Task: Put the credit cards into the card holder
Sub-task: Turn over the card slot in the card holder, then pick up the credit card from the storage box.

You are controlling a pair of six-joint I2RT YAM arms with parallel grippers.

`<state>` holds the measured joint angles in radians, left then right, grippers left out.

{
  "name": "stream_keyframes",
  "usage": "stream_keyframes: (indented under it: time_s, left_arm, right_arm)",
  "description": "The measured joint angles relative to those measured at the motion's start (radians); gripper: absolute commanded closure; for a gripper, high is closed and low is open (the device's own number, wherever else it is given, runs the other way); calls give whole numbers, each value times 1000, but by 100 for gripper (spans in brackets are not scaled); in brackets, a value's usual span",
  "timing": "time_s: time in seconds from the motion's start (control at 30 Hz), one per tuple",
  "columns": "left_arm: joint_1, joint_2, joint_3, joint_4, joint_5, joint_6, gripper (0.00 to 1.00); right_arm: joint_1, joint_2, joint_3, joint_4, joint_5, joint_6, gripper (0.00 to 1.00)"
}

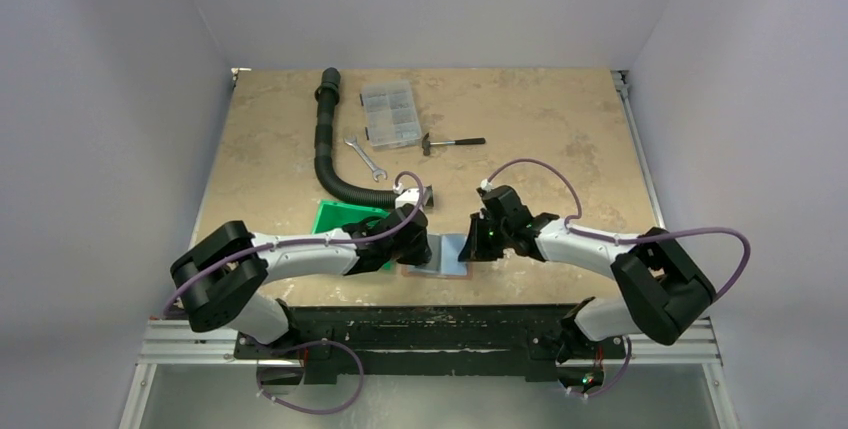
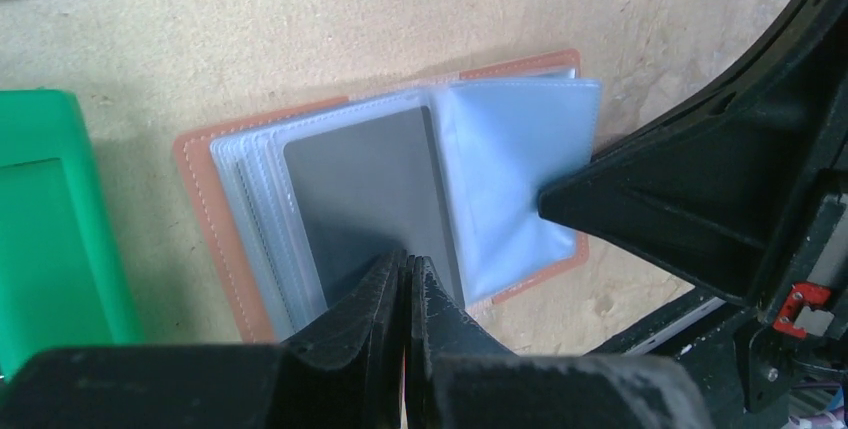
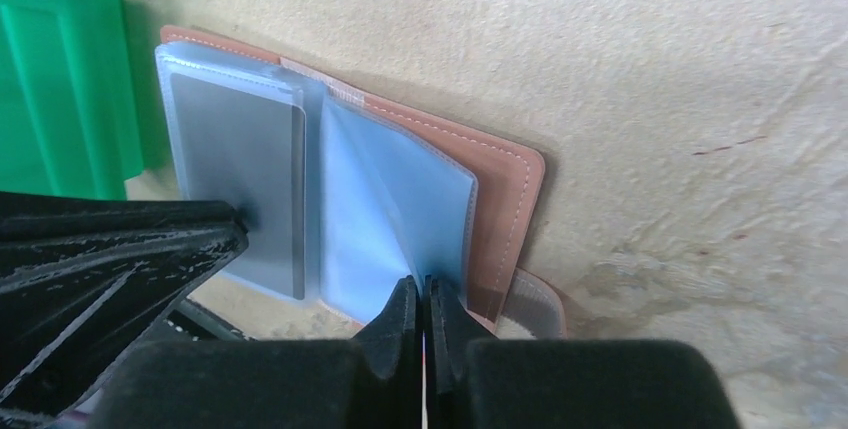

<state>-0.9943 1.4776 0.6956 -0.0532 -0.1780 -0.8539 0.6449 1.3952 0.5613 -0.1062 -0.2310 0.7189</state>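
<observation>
The card holder (image 1: pixel 447 255) lies open on the table between both arms, reddish-brown cover (image 2: pixel 205 209) down and grey-blue plastic pages up. A grey credit card (image 2: pixel 370 184) sits in a sleeve on its left half (image 3: pixel 235 169). My left gripper (image 2: pixel 408 267) is shut, its tips resting on that card's near end; I cannot tell whether anything is pinched. My right gripper (image 3: pixel 425 289) is shut on the edge of a blue page (image 3: pixel 400 199), which it lifts off the cover (image 3: pixel 505 199). In the top view the left gripper (image 1: pixel 418 239) and right gripper (image 1: pixel 470 245) flank the holder.
A green plastic bin (image 1: pixel 345 219) stands just left of the holder. Farther back lie a black corrugated hose (image 1: pixel 325 139), a clear compartment box (image 1: pixel 390 112), a wrench (image 1: pixel 365 159) and a small hammer (image 1: pixel 452 141).
</observation>
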Motion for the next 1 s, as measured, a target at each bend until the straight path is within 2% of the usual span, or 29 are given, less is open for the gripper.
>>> stream_keyframes:
  time_s: [0.07,0.17,0.27,0.43,0.5,0.6,0.8,1.0]
  left_arm:
    - [1,4,11,-8,12,1,97]
    - [12,2,32,-49,29,9,84]
    - [52,-35,49,-106,48,28,68]
    - [168,-210,89,-235,57,74,32]
    - [212,-274,112,-282,55,99,23]
    - [307,-347,132,-352,61,139,18]
    - [544,-358,133,-485,105,213,17]
    - [575,-212,132,-549,106,245,16]
  right_arm:
    - [-2,-3,13,-29,23,-16,80]
    - [-6,-5,40,-67,58,-41,65]
    - [-10,-14,71,-105,117,-86,55]
    - [-18,-49,118,-179,179,-157,41]
    - [-18,-59,146,-195,192,-181,38]
    - [-13,-71,197,-209,211,-216,35]
    - [10,-85,228,-149,148,-249,34]
    - [29,-21,228,-42,27,-251,34]
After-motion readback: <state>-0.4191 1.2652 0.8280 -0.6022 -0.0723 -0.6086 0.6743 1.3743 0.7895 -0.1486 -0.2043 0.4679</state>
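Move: The left gripper is shut low over the grey page of the card holder. Its next thing, the black card in the green bin, lies about 14 cm to its left, 5 cm ahead and 3 cm below; the bin's middle is 17 cm left and 6 cm ahead, the hose end 15 cm straight ahead. From the right gripper, shut on the blue card slot's lower edge, that slot's middle is some 2 cm left and 2 cm ahead, the card holder's middle 6 cm left and 1 cm ahead. Open the right gripper to let go of the blue slot and draw it up about 8 cm and forward, tipping the fingers outward, then bring it back left over the card holder. Meanwhile lift the left gripper clear, opening wide, swing it some 18 cm left and a little forward to the green bin, turning counter-clockwise, and start sinking towards the black card. ##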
